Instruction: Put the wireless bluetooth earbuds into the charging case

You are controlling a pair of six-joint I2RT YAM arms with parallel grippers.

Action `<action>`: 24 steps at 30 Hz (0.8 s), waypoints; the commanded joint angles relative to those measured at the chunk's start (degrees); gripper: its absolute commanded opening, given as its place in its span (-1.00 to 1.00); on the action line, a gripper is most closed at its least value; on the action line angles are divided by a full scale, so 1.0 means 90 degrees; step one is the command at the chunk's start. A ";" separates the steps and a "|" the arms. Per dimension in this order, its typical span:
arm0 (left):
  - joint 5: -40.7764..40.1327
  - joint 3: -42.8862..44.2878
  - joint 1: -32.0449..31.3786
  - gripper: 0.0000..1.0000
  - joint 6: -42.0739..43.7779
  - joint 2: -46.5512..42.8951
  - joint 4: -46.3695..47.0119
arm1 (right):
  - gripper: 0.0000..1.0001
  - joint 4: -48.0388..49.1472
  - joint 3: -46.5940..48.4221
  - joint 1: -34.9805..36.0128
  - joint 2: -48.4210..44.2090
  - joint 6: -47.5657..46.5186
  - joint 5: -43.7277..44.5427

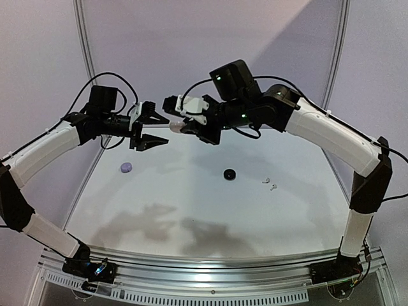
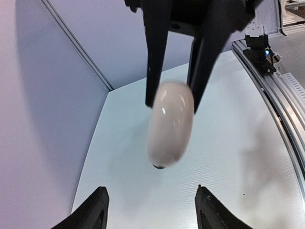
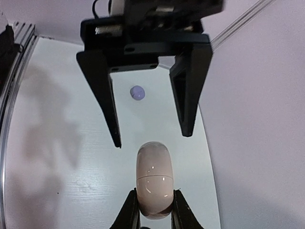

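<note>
A pale pinkish-white oval charging case (image 3: 154, 176), closed along its seam, hangs in mid-air. My right gripper (image 3: 155, 202) is shut on its near end. My left gripper (image 2: 150, 188) faces it from the other side, open, its fingertips level with the case's far end and not touching it. From above, the case (image 1: 176, 126) sits between the left gripper (image 1: 167, 129) and the right gripper (image 1: 185, 127), above the back of the table. Two tiny white earbuds (image 1: 269, 184) lie on the table to the right.
A round lavender case (image 1: 127, 167) lies on the table at the left, also seen as a lavender case (image 3: 137, 92) in the right wrist view. A round black case (image 1: 229, 173) sits near the middle. Walls close off the back and sides.
</note>
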 commanded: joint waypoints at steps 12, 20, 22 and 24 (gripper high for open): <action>0.0412 0.0017 -0.0408 -0.08 0.0140 0.0090 -0.0483 | -0.99 -0.0379 0.0331 0.0186 0.0514 -0.1064 0.0536; 0.0153 -0.0014 -0.0551 -0.27 -0.0302 0.0106 0.0174 | -0.99 -0.0153 0.0329 0.0197 0.0460 -0.0933 -0.0018; 0.0114 -0.0014 -0.0554 -0.33 -0.0277 0.0105 0.0175 | -0.99 -0.0165 0.0332 0.0195 0.0455 -0.0930 0.0013; 0.0058 -0.0024 -0.0564 -0.43 -0.0259 0.0105 0.0152 | -0.99 -0.0163 0.0320 0.0197 0.0446 -0.0916 0.0042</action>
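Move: The pink charging case, pinched in the right fingers, lies about 5 cm to the right of the left hand point, 4 cm above and 2 cm back. On the table some 30 cm below, the black case is 21 cm right and 8 cm ahead, the purple one 23 cm left and 11 cm ahead. From the right hand point, the pink case's middle is 2 cm left, 1 cm ahead and 1 cm below, and the open left fingertips are about 7 cm left, 3 cm ahead and 5 cm below. Still pinching the pink case by its far end, the right hand sinks about 5 cm, tipping some 10 degrees left side down, then eases up 1.5 cm and slightly left, bringing the case to the left fingers. The left hand slides back and to its right, 2.5 cm each way, its fingers closing to about half their first gap until they straddle the case, not yet pinching. ##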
